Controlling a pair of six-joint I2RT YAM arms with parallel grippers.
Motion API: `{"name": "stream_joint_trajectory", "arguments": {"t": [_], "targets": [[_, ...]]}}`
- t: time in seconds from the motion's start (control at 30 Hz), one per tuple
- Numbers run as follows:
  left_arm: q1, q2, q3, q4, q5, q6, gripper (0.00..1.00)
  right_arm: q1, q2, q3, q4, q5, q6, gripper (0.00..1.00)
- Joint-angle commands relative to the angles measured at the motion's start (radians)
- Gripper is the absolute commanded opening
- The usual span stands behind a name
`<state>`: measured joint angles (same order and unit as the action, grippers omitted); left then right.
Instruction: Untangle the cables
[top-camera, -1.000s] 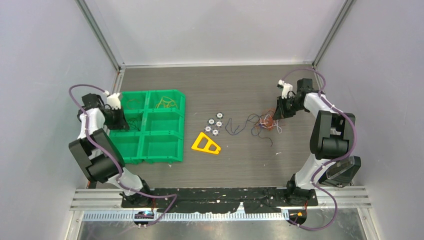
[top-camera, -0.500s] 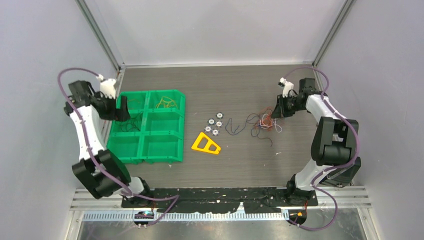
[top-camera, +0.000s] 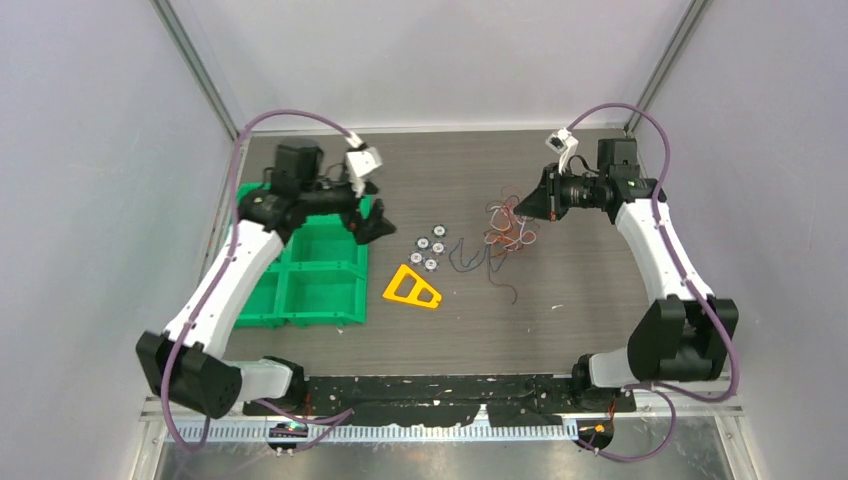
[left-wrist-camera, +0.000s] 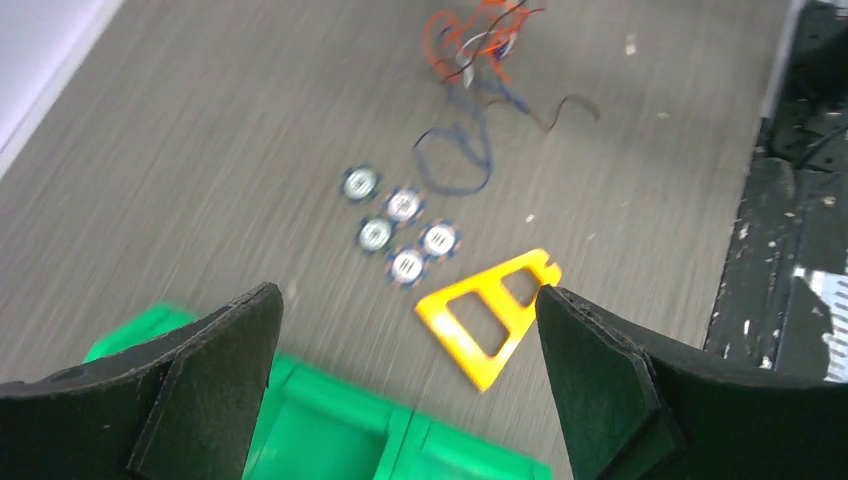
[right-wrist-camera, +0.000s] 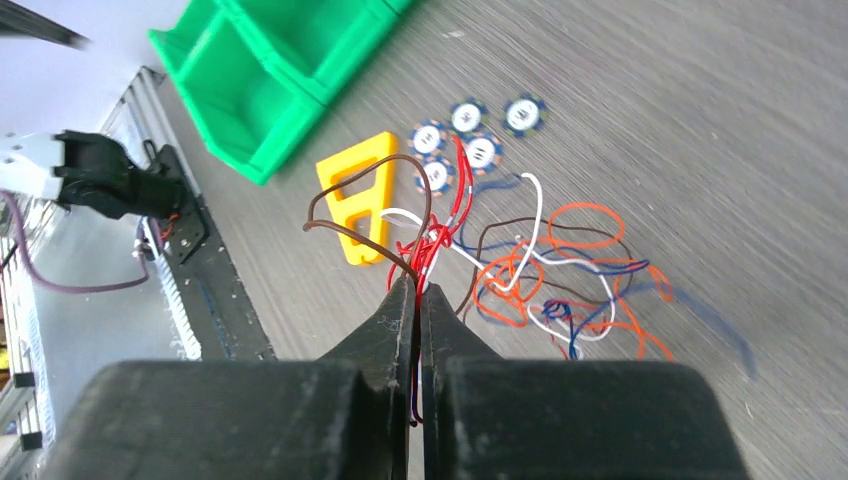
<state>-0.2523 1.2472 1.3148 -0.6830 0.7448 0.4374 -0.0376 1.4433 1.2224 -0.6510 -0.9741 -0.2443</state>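
Note:
The cables (top-camera: 503, 234) are a tangle of thin red, orange, white, blue and brown wires on the table right of centre. My right gripper (top-camera: 519, 205) is shut on several red and brown strands (right-wrist-camera: 428, 250) and holds the bunch lifted, the rest (right-wrist-camera: 560, 270) trailing to the table. A loose dark blue strand (top-camera: 466, 255) lies to the left of the bunch; it also shows in the left wrist view (left-wrist-camera: 462, 160). My left gripper (top-camera: 372, 226) is open and empty, above the right edge of the green bin (top-camera: 300, 290). More wires lie in the bin's back compartments.
A yellow triangular plastic piece (top-camera: 412, 288) lies in the middle of the table. Several small round blue-white discs (top-camera: 428, 249) sit just behind it. The green compartment bin occupies the left side. A black strip runs along the near edge (top-camera: 450, 390).
My left arm has swung from the bin's far left side across to its right edge. My right gripper has lifted and pulled the wire bunch up and left.

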Motion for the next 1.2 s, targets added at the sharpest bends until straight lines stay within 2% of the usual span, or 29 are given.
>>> {"name": "stream_joint_trajectory", "arguments": {"t": [0.0,0.07,0.27,0.53,0.67,0.8,0.87,0.93,1.03,1.17], "targets": [[-0.181,0.081,-0.007,0.329,0.036,-0.135,1.0,0.023,-0.119,0.042,0.016,-0.1,0.052,0.05],[-0.249,0.111,0.014,0.431,0.03,-0.165,0.95,0.035,-0.156,0.038,0.015,-0.092,0.056,0.06],[-0.406,0.195,0.09,0.548,0.017,-0.142,0.75,0.089,-0.217,-0.01,0.043,-0.052,0.085,0.05],[-0.487,0.277,0.134,0.542,-0.009,0.016,0.59,0.118,-0.244,-0.024,0.056,-0.057,0.106,0.05],[-0.491,0.31,0.152,0.51,0.017,0.034,0.59,0.12,-0.247,-0.024,0.058,-0.057,0.108,0.05],[-0.503,0.326,0.141,0.509,0.008,0.032,0.67,0.126,-0.241,-0.031,0.067,-0.058,0.114,0.05],[-0.504,0.341,0.144,0.499,-0.007,0.029,0.59,0.129,-0.239,-0.034,0.073,-0.058,0.117,0.05],[-0.504,0.347,0.165,0.48,-0.023,0.017,0.43,0.13,-0.239,-0.038,0.075,-0.049,0.113,0.05],[-0.504,0.318,0.19,0.453,-0.017,-0.008,0.02,0.128,-0.228,-0.056,0.066,0.008,0.093,0.09],[-0.502,0.237,0.22,0.409,-0.002,-0.042,0.0,0.112,-0.172,-0.088,0.067,0.05,0.061,0.16]]}}
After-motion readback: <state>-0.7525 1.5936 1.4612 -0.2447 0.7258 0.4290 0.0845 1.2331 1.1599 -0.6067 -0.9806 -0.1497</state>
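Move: The brown cable's loop, sticking out of the right hand's shut fingers, is about 25 cm right of the open left hand, 2 cm ahead and 5 cm lower; from the right hand it is about 4 cm left, level. The hanging tangle sits some 29 cm right of the left hand, 7 ahead, 19 below. The poker chips are 10 cm right, 6 ahead, and the yellow bracket 5 right, 4 back, both 27 below the left hand. Left hand sweeps 21 cm right and pinches the brown cable while right hand lifts the bundle 5 cm, drawing back. ##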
